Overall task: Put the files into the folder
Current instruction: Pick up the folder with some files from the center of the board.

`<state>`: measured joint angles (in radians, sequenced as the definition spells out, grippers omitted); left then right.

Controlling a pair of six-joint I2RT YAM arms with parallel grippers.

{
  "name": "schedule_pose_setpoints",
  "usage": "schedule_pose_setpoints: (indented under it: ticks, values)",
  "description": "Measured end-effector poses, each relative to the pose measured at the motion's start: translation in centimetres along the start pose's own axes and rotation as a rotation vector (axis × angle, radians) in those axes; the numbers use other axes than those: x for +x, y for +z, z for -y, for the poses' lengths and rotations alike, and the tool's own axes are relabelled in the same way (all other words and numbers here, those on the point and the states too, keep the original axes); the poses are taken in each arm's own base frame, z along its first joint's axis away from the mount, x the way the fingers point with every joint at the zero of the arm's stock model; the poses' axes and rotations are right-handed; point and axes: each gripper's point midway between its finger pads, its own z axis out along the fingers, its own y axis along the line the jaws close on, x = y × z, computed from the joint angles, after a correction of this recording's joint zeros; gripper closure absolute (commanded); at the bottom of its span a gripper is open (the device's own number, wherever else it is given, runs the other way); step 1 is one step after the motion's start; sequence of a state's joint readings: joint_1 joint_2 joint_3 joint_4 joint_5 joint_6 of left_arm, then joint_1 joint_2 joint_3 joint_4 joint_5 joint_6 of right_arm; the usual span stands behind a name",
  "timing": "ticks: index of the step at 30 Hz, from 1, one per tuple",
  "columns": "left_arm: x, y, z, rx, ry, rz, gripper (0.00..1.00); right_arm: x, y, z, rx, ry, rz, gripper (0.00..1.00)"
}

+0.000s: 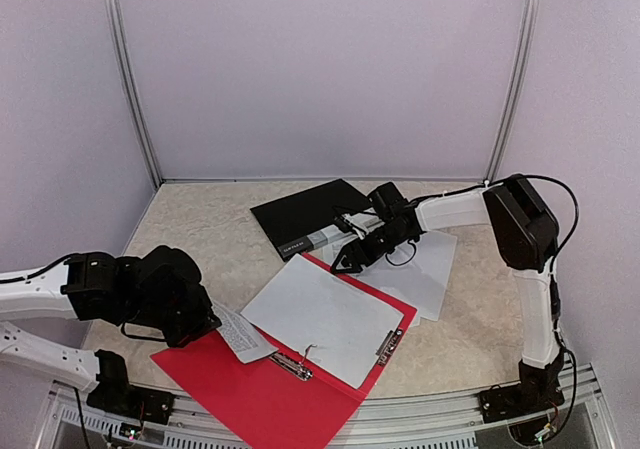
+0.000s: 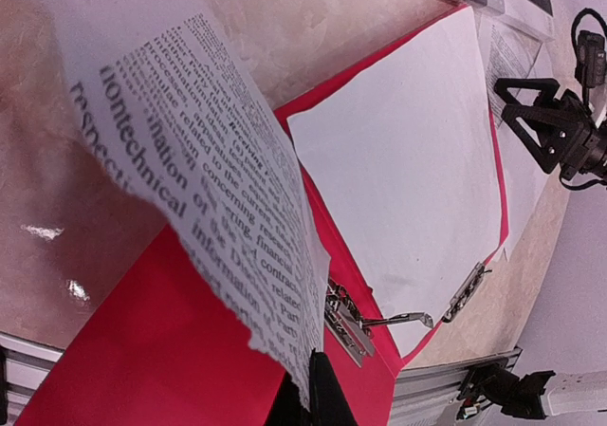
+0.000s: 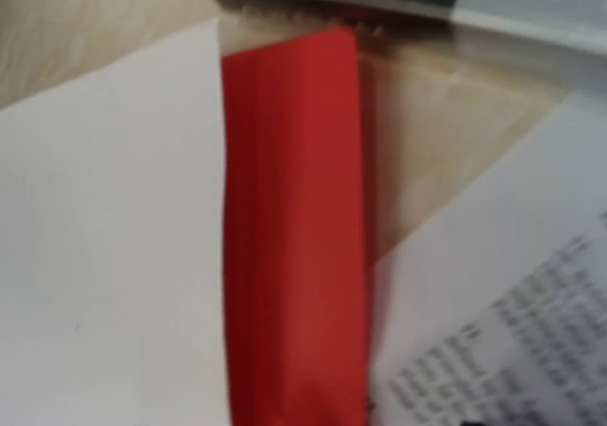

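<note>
The red folder (image 1: 250, 389) lies open at the near middle. A blank white file (image 1: 325, 314) rests on its right half. My left gripper (image 1: 212, 321) is shut on a small torn printed file (image 1: 243, 334), which hangs over the folder's left half (image 2: 142, 350). In the left wrist view this file (image 2: 190, 151) runs down into the closed black fingertips (image 2: 327, 398). My right gripper (image 1: 348, 259) stands open over the folder's far corner (image 3: 294, 227) and holds nothing. More printed files (image 1: 430, 269) lie right of the folder.
A black clip file (image 1: 305, 214) with a grey label lies at the back middle. The folder's metal clip (image 2: 346, 317) sits on the spine, with its lever raised. A second clip (image 1: 390, 342) is on the right edge.
</note>
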<state>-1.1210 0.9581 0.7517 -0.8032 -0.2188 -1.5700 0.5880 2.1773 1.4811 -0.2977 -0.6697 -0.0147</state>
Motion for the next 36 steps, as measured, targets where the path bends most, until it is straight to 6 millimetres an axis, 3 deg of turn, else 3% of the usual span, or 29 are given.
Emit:
schedule_pose_setpoints:
  ticks: [8, 20, 36]
  values:
    - [0.2, 0.0, 0.0, 0.002, 0.006, -0.001, 1.0, 1.3, 0.9, -1.7, -0.085, 0.015, -0.011, 0.36]
    - [0.4, -0.1, -0.2, -0.006, 0.02, 0.007, 1.0, 3.9, 0.0, -3.8, -0.164, 0.144, -0.012, 0.45]
    - [0.2, -0.6, -4.2, -0.124, 0.032, 0.023, 1.0, 4.9, -0.4, -5.1, -0.223, 0.262, -0.04, 0.63]
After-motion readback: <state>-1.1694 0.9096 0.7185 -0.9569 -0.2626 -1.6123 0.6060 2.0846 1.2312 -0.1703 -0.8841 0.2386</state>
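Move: Right beside the far corner of the red folder, the right hand has the middle of that folder's right-hand edge about 4 cm back, 6 cm to its right and 3 cm below. The white sheet's middle lies some 14 cm back and 3 cm left; the black folder is about 17 cm ahead and 5 cm left; the loose white sheets are level with it, 19 cm right. From the left hand, that edge is some 18 cm ahead, 30 cm right and 12 cm below. Drawing back about 7 cm while staying low, the right hand travels in from the folder's far corner over the white sheet's border, rolling some 20 degrees so its fingertips swing towards the base, and its open fingers close partway at the red edge. The left hand, still pinching the printed sheet and seemingly the left cover's edge, waits, then draws left, back and slightly down. ##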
